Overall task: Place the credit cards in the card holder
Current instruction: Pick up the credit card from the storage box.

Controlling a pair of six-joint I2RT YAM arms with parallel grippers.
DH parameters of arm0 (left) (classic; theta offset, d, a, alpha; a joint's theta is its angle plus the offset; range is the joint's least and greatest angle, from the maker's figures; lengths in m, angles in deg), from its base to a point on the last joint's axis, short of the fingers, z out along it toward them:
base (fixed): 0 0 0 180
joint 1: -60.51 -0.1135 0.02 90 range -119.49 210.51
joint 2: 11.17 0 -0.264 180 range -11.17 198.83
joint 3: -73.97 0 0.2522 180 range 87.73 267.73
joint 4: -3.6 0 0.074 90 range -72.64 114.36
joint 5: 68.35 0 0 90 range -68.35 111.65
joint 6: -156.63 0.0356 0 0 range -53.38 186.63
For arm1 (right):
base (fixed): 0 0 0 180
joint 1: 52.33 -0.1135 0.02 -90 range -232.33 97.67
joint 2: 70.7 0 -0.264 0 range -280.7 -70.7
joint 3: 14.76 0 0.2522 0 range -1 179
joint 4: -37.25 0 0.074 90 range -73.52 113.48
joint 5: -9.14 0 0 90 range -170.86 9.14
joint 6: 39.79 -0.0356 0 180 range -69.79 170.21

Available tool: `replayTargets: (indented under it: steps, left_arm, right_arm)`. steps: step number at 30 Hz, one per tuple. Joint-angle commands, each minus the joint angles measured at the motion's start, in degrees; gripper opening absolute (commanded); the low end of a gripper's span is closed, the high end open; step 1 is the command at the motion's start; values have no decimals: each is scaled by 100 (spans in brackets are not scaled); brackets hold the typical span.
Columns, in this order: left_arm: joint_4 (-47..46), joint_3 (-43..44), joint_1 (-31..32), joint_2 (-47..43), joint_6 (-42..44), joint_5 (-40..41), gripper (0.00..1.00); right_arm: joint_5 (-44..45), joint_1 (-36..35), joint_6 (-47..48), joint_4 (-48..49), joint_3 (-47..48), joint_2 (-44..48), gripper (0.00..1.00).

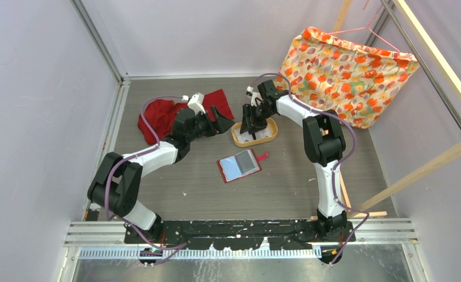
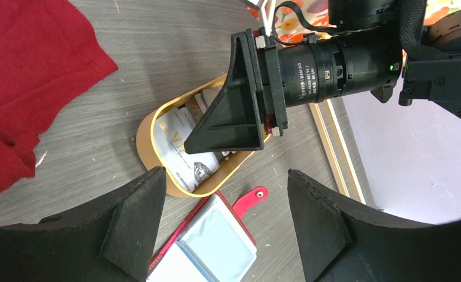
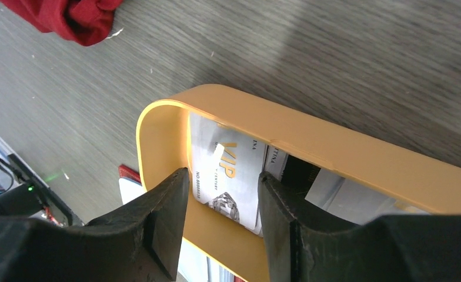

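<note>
The credit cards (image 3: 228, 176) lie flat in a tan oval tray (image 3: 287, 135); the top one is pale with gold "VIP" print. My right gripper (image 3: 223, 202) is open and reaches down into that tray (image 1: 267, 138), its fingers either side of the VIP card, nothing pinched. The card holder (image 1: 240, 165) lies open on the table just in front of the tray, red with pale pockets and a snap tab. My left gripper (image 2: 222, 226) hangs open just left of the tray, holding nothing. In the left wrist view the right gripper (image 2: 228, 126) covers part of the cards (image 2: 184, 158).
A crumpled red cloth (image 1: 163, 117) lies at the back left, behind my left arm. A floral orange fabric hangs in the back right corner. Wooden slats run along the right side (image 1: 428, 167). Walls close in the table on three sides.
</note>
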Motion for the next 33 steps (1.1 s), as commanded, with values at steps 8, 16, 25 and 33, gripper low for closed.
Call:
replayTargets:
  steps: [8, 16, 25, 33]
  left_arm:
    - [1524, 809, -75, 419, -670, -158, 69]
    - [1940, 1025, -75, 877, -662, -18, 68]
    - [1949, 1375, -93, 1409, -336, -415, 64]
    - [2107, 1672, -93, 1910, -203, -882, 47]
  right_arm:
    - [-985, -1, -458, 162, -89, 181, 50]
    - [-506, 116, -339, 249, -174, 436, 50]
    - [-164, 164, 73, 45, -8, 293, 50]
    - [-532, 62, 35, 9, 45, 61, 50]
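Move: The right hand is over the storage box's left end; its target, the VIP card, is only 1 cm to its left, level fore-and-aft and about 2 cm below. The box's middle is 3 cm to its right; the open card holder lies 11 cm back and 3 cm left. From the left hand, the card is about 3 cm ahead, 8 cm right and 14 cm down, the box's middle 4 cm ahead and 12 cm right, the red cloth roughly 9 cm ahead and 14 cm left. The left hand sinks about 9 cm beside the storage box's left end, tipping its fingers some 25 degrees further down, then edges right towards the box while the wide-open fingers narrow to about half. Meanwhile the right hand, fingertips still inside the box at either side of the VIP card, rocks a couple of centimetres back and to the left, rising slightly, then returns rightward and forward almost to where it began, its fingers staying half open; whether the tips touch the card can't be seen. ##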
